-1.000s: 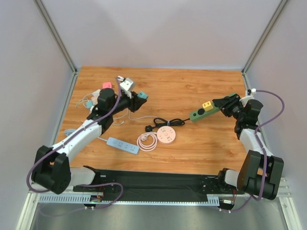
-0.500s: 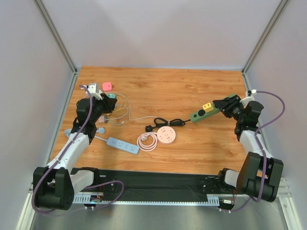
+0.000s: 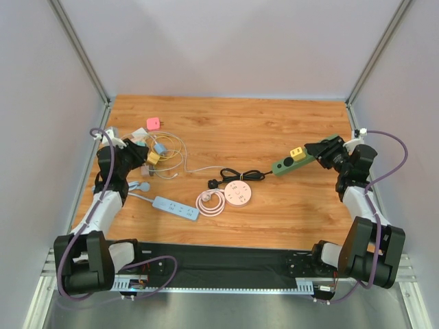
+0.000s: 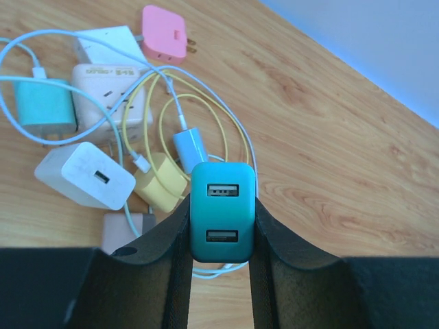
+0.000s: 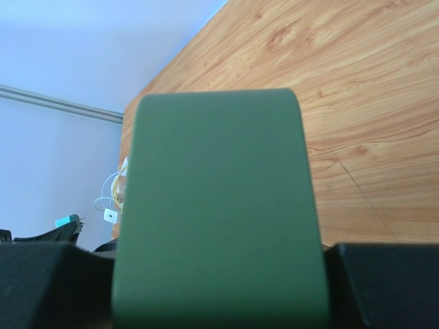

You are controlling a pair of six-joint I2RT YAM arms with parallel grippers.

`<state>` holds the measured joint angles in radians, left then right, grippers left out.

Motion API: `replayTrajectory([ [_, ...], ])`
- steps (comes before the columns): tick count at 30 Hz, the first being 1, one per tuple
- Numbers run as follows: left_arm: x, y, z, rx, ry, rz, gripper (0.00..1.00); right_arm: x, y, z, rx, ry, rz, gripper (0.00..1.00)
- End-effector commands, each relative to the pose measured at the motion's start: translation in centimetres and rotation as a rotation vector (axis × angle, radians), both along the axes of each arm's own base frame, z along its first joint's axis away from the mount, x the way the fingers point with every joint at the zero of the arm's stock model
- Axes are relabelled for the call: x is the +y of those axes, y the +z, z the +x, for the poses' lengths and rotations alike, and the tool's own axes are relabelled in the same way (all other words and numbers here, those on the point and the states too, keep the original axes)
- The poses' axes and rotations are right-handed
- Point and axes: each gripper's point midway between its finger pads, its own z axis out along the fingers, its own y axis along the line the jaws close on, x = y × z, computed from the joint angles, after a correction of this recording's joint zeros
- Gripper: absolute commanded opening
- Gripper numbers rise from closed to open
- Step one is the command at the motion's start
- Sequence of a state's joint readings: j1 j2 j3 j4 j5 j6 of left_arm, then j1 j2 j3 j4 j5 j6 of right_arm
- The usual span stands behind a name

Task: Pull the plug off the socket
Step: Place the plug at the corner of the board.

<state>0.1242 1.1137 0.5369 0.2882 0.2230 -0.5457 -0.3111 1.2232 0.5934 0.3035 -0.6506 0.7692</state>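
Observation:
A teal two-port plug (image 4: 221,205) sits clamped between the black fingers (image 4: 168,267) of my left gripper (image 4: 221,229), just above a pile of chargers at the table's left side. In the top view that left gripper (image 3: 139,159) is drawn back near the left wall. The socket is a green power strip (image 3: 289,162); my right gripper (image 3: 319,151) is shut on its right end and holds it tilted above the table. A yellow plug (image 3: 296,151) is seated in it. The strip's green body (image 5: 216,205) fills the right wrist view.
The charger pile holds a pink charger (image 4: 164,41), a white cube (image 4: 86,177), a beige adapter (image 4: 113,92) and tangled yellow and white cables. A light blue strip (image 3: 175,208), a round pink socket (image 3: 239,194) and a black cord (image 3: 236,175) lie mid-table.
My left arm has swung back and leftward from mid-table, carrying the teal plug over the charger pile. The right arm and green socket have stayed put.

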Motion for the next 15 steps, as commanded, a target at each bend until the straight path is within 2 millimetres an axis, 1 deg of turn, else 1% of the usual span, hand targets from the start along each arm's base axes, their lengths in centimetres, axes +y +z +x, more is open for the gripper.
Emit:
replayTrajectory([
  [1, 1.4, 0.0, 0.5, 0.011, 0.065, -0.052, 0.0, -0.3, 2.2, 0.5, -0.075, 0.014, -0.024, 0.0],
  [4, 2.1, -0.8, 0.6, 0.036, 0.084, -0.077, 0.0, -0.3, 2.3, 0.5, -0.075, 0.015, -0.022, 0.0],
  [10, 2.5, -1.5, 1.1, 0.057, 0.078, -0.117, 0.0, -0.3, 2.3, 0.5, -0.075, 0.018, -0.02, 0.0],
  [15, 3.3, -2.6, 1.2, 0.09, 0.102, -0.145, 0.01, -0.3, 2.3, 0.5, -0.072, 0.017, -0.015, 0.0],
])
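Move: The left hand holds the teal plug about 14 cm above the board. The likely spot is bare wood about 6 cm to its left and level with it. The white charger lies about 6 cm left and 3 cm ahead, the mauve plug 2 cm left and 2 cm back, and the yellow plug 3 cm ahead and 1 cm left, all on the board. From the right hand, that spot is some 70 cm to the left, level front to back and about 15 cm below. Still gripping the teal plug between its fingertips and touching nothing else, the left hand sinks about 4 cm towards the near edge of the plug pile while easing some 3 cm to the left, the leftward travel slowing. The wrist tips its fingers about 10 degrees farther down, turns slightly counter-clockwise and lets its left side dip. ##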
